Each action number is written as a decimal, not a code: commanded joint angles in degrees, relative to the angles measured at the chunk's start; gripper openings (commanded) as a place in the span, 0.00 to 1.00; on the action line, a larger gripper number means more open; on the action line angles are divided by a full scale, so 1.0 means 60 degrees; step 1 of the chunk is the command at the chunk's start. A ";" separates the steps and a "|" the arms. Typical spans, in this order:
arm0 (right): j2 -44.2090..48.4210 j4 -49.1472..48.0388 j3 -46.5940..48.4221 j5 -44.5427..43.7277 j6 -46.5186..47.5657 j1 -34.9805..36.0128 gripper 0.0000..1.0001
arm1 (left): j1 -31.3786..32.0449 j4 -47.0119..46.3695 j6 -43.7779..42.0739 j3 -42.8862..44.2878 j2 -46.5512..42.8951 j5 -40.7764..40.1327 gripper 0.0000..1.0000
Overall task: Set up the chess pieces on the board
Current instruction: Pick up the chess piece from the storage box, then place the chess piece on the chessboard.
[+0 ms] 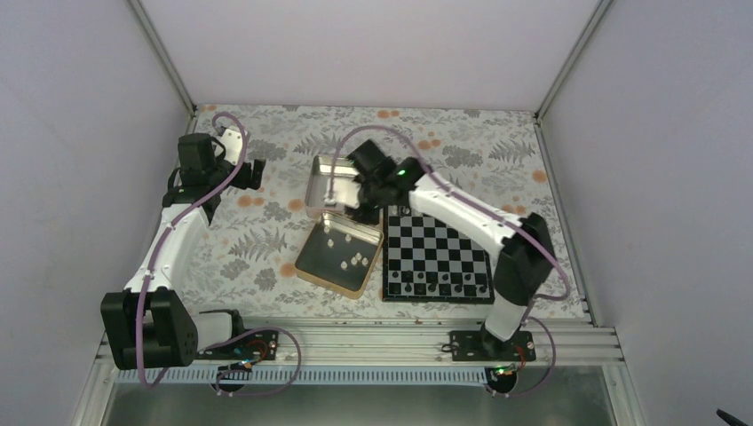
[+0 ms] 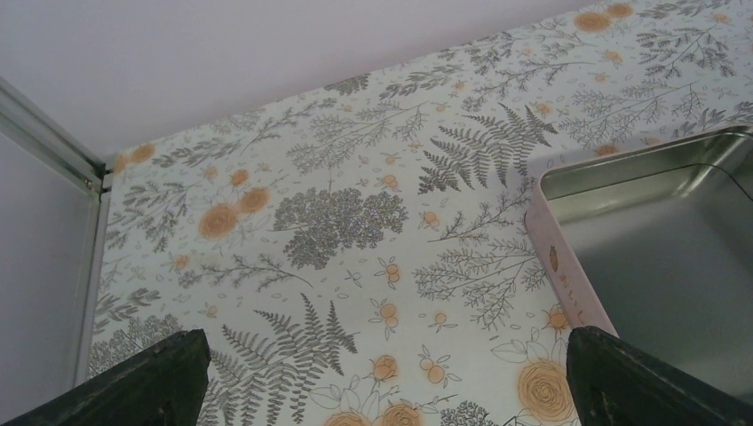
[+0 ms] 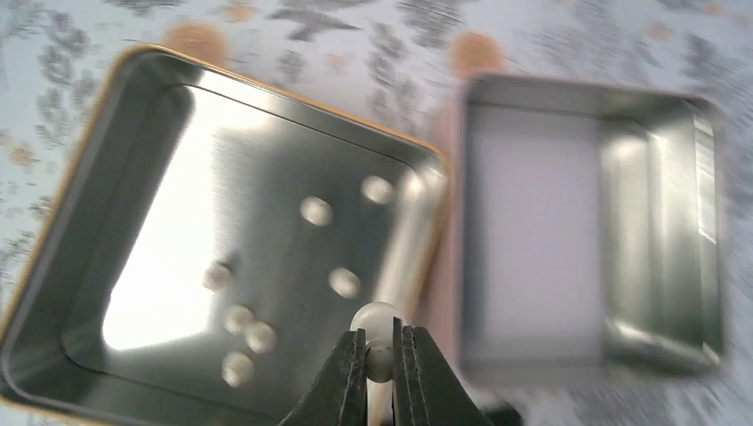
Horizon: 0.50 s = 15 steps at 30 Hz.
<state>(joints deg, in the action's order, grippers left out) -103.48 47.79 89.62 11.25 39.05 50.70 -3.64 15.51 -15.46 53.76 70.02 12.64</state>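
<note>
The black-and-silver chequered board [image 1: 437,257] lies right of centre with dark pieces along its near rows. Several cream-white chess pieces [image 1: 358,258] [image 3: 315,211] lie loose in the gold-rimmed tin [image 1: 306,266] [image 3: 107,133] left of the board. My right gripper [image 1: 362,211] [image 3: 380,348] hovers over that tin's far corner, shut on one cream-white chess piece [image 3: 376,321] that sticks out between its fingertips. My left gripper [image 1: 258,173] [image 2: 382,377] is open over the bare cloth at the far left, nothing between its fingers [image 2: 146,377].
A second, empty metal tin [image 1: 321,182] [image 2: 675,257] [image 3: 586,231] sits behind the gold-rimmed one, touching it. The floral cloth [image 1: 266,240] covers the table, with white walls on three sides. An aluminium rail [image 1: 373,342] carries both arm bases at the near edge.
</note>
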 commanded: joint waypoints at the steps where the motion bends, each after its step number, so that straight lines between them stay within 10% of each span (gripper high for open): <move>1: 0.0882 0.0328 -0.0576 -0.0090 -0.0156 -0.1153 0.05 | -0.0050 -0.0098 -0.0045 -0.0037 -0.0026 0.0061 1.00; 15: 0.0702 -0.0658 -0.2699 0.0129 0.0142 -0.2961 0.06 | -0.0042 -0.0037 -0.0016 0.0021 0.0005 0.0178 1.00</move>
<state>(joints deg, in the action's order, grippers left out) -97.19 47.24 74.13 11.18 39.33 33.93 -3.64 15.51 -15.46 53.76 70.02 12.71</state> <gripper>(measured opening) 0.064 0.999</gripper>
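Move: The right hand holds a white chess piece by its head, about 15 cm up. The open squares just short of the white back row, near its left end, lie some 9 cm ahead, 11 cm right and 14 cm below. The white corner piece is roughly 12 cm ahead, 8 cm right; the storage box's middle 2 cm back, 8 cm left; the empty tray 17 cm ahead, 8 cm left. From the left hand those squares lie about 4 cm back, 44 cm right, 21 cm below. The right hand, its shut fingers keeping their pinch on the white piece, sweeps about 13 cm to the right and some 4 cm forward, away from the storage box and over the board's left edge towards the squares short of the white back row. It first rises a little, then sinks to end about 5 cm lower than it began, the wrist turning clockwise by some 17 degrees and the forward travel easing slightly back near the end. ##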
